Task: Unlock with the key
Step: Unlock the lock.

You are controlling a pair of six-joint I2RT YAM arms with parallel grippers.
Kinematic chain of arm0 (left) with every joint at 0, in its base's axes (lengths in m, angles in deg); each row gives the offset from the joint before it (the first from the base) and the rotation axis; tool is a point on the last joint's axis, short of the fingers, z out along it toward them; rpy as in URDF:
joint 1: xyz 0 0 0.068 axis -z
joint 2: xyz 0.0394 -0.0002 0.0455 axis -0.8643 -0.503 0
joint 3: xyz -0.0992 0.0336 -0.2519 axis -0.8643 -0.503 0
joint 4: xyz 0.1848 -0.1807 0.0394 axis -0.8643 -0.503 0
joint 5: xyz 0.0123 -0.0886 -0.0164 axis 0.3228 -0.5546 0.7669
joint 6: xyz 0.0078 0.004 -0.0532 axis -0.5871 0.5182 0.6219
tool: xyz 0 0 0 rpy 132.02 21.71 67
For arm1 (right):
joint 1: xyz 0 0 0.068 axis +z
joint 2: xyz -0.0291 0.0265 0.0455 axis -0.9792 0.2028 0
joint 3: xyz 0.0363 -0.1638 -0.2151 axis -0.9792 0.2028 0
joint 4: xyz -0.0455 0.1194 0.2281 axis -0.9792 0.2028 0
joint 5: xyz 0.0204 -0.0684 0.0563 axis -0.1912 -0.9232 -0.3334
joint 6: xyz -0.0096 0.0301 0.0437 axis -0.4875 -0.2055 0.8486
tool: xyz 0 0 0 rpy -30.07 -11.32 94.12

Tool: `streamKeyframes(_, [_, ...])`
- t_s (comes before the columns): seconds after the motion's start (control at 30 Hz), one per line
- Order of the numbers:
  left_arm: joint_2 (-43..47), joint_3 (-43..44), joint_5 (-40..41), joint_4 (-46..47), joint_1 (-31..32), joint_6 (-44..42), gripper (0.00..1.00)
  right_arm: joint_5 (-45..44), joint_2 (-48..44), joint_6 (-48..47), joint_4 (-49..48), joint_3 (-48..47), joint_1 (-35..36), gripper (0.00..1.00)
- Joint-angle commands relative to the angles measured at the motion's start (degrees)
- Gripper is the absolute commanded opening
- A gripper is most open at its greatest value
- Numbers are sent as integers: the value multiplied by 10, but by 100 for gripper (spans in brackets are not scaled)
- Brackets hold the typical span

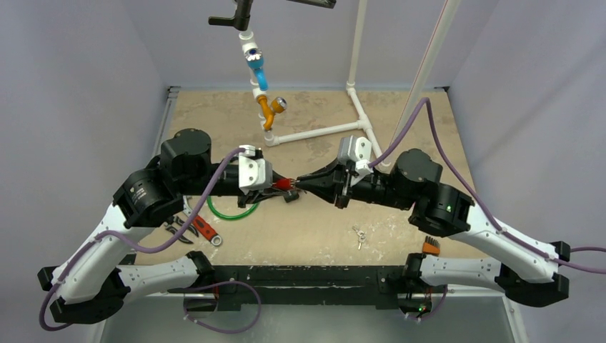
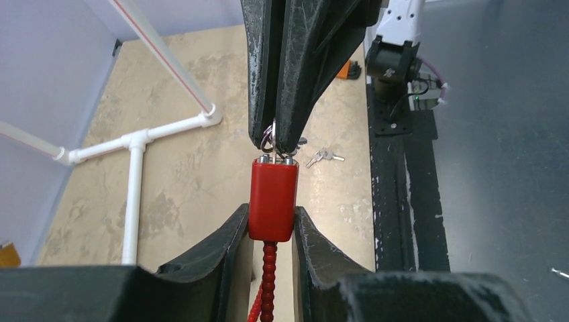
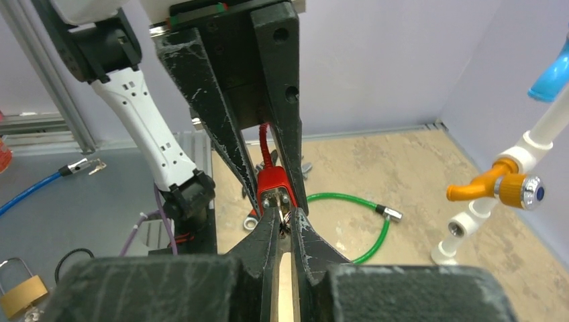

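Note:
A red padlock (image 1: pixel 286 184) with a red beaded cable hangs above the table's middle, held by its body in my left gripper (image 1: pixel 276 187). In the left wrist view the padlock (image 2: pixel 273 199) sits squeezed between both fingers of the left gripper (image 2: pixel 271 215). A small silver key (image 3: pixel 284 216) with a ring sticks into the padlock's (image 3: pixel 273 181) bottom face. My right gripper (image 3: pixel 287 219) is shut on that key, its tips almost against the lock. From the left wrist view the right gripper (image 2: pixel 275 143) comes down from above onto the key (image 2: pixel 268 138).
A spare key bunch (image 1: pixel 359 236) lies on the table near the right arm. A green cable (image 1: pixel 232 211) and a red-handled wrench (image 1: pixel 194 227) lie under the left arm. White pipe frame (image 1: pixel 314 132) with orange and blue valves (image 1: pixel 266 111) stands behind. A brass padlock (image 3: pixel 23 292) lies off-table.

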Motion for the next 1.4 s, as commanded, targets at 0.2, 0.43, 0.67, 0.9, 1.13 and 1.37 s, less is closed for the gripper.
streamKeyframes(0.2, [0, 50, 13, 71, 3, -22, 0, -8, 59, 116, 2, 66, -1, 0])
streamKeyframes(0.43, [0, 61, 35, 103, 2, -15, 0, 20, 35, 176, -97, 147, -6, 0])
streamKeyframes(0.67, [-20, 102, 69, 60, 32, -114, 0, 148, 37, 281, -188, 180, -100, 0])
streamKeyframes(0.9, [-27, 96, 118, -5, 81, -279, 0, 216, 58, 320, -187, 160, -126, 0])
streamKeyframes(1.13, [-11, 27, 264, 71, 150, -401, 0, 235, 72, 363, -192, 160, -136, 0])
streamKeyframes(1.37, [6, -28, 326, 149, 175, -466, 0, 286, 80, 442, -264, 180, -177, 0])
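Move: The red lock is already held in the left fingers, and the key the right fingers pinch lies about 4 cm to that hand's right and 1 cm lower. From the right hand the lock is some 3 cm to its left, level with it. On the table, roughly 40 cm below, the black padlock lies about 14 cm ahead of the right hand and 3 cm to its left, the loose keys about 17 cm to its right and 2 cm ahead. Keep both grips and roll the grippers against each other about the key: the right's top forward some 30 degrees, the left's top back some 40, mostly in the second half, with its fingertips tipping further down. Meanwhile carry the left gripper forward, down and a little left, and the right gripper down about 5 cm, slightly forward and left, so key and lock travel together. ##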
